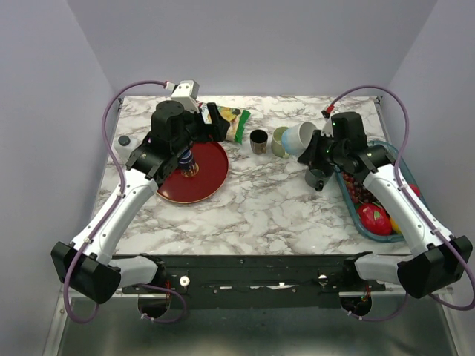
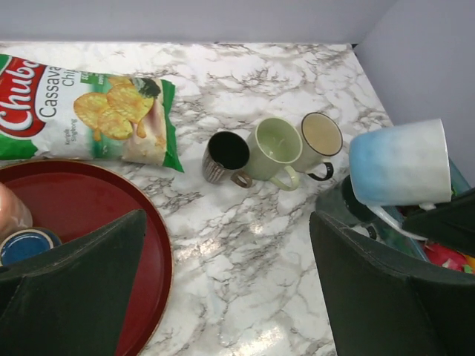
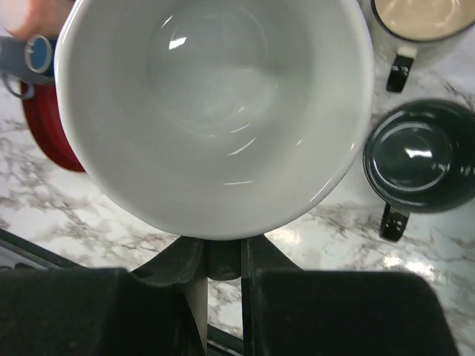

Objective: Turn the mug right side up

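Observation:
The mug (image 1: 300, 136), white with a pale blue body, hangs in the air on its side, mouth tilted toward the right arm. My right gripper (image 1: 318, 145) is shut on its handle. In the right wrist view the mug's white inside (image 3: 215, 104) fills the frame and the gripper (image 3: 223, 251) clamps the handle below the rim. The mug also shows in the left wrist view (image 2: 401, 163). My left gripper (image 1: 210, 131) is open and empty above the right edge of the red plate (image 1: 211, 178); its fingers (image 2: 74, 289) frame bare marble.
A dark grey mug (image 1: 316, 178) stands upright under the held mug. A green mug (image 1: 280, 141), a black cup (image 1: 258, 141) and a cream mug (image 2: 320, 137) stand in a row. A chip bag (image 1: 234, 122) lies behind. A teal fruit basket (image 1: 347, 196) sits right.

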{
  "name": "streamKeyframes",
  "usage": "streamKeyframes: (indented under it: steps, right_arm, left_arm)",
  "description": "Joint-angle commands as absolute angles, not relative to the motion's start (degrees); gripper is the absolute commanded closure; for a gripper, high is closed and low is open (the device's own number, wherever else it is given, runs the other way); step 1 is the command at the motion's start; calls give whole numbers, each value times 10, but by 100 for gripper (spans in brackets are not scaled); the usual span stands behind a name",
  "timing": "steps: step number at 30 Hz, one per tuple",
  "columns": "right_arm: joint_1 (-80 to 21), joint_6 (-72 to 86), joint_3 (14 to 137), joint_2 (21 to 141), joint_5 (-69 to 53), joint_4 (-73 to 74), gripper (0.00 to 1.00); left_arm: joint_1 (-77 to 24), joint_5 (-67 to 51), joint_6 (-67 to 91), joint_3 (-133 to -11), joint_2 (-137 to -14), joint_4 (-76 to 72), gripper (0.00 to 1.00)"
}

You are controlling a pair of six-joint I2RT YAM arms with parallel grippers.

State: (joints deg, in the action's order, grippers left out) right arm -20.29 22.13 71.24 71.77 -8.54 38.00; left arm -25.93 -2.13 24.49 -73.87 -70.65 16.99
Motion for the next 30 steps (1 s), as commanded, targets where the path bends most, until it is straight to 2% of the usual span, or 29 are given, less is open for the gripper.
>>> streamKeyframes:
  steps: [1, 9, 30]
  right_arm:
    - [-211, 203, 691, 721, -51, 397, 99]
    - [-234, 200, 669, 797, -18, 393, 99]
    - [-248, 211, 707, 949, 60, 434, 99]
  left_arm:
    - [-258, 25, 227, -729, -700, 180, 1]
    - [-257, 39, 235, -729, -711, 190, 1]
    - [-255, 89, 239, -732, -735, 243, 1]
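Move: The right hand already holds the blue-white mug by its handle. The bare spot for it is about 18 cm below, 1 cm ahead and 2 cm left. The dark mug stands level with the hand, some 9 cm right; the green mug is 12 cm ahead and 2 cm left, the cream mug 12 cm ahead and 8 cm right, all about as low. From the left hand the spot lies roughly 20 cm right, 3 cm back and 28 cm below. Right hand lowers the held mug 16 cm beside the dark mug, fingers tipping 30° down; left sinks 5 cm. ##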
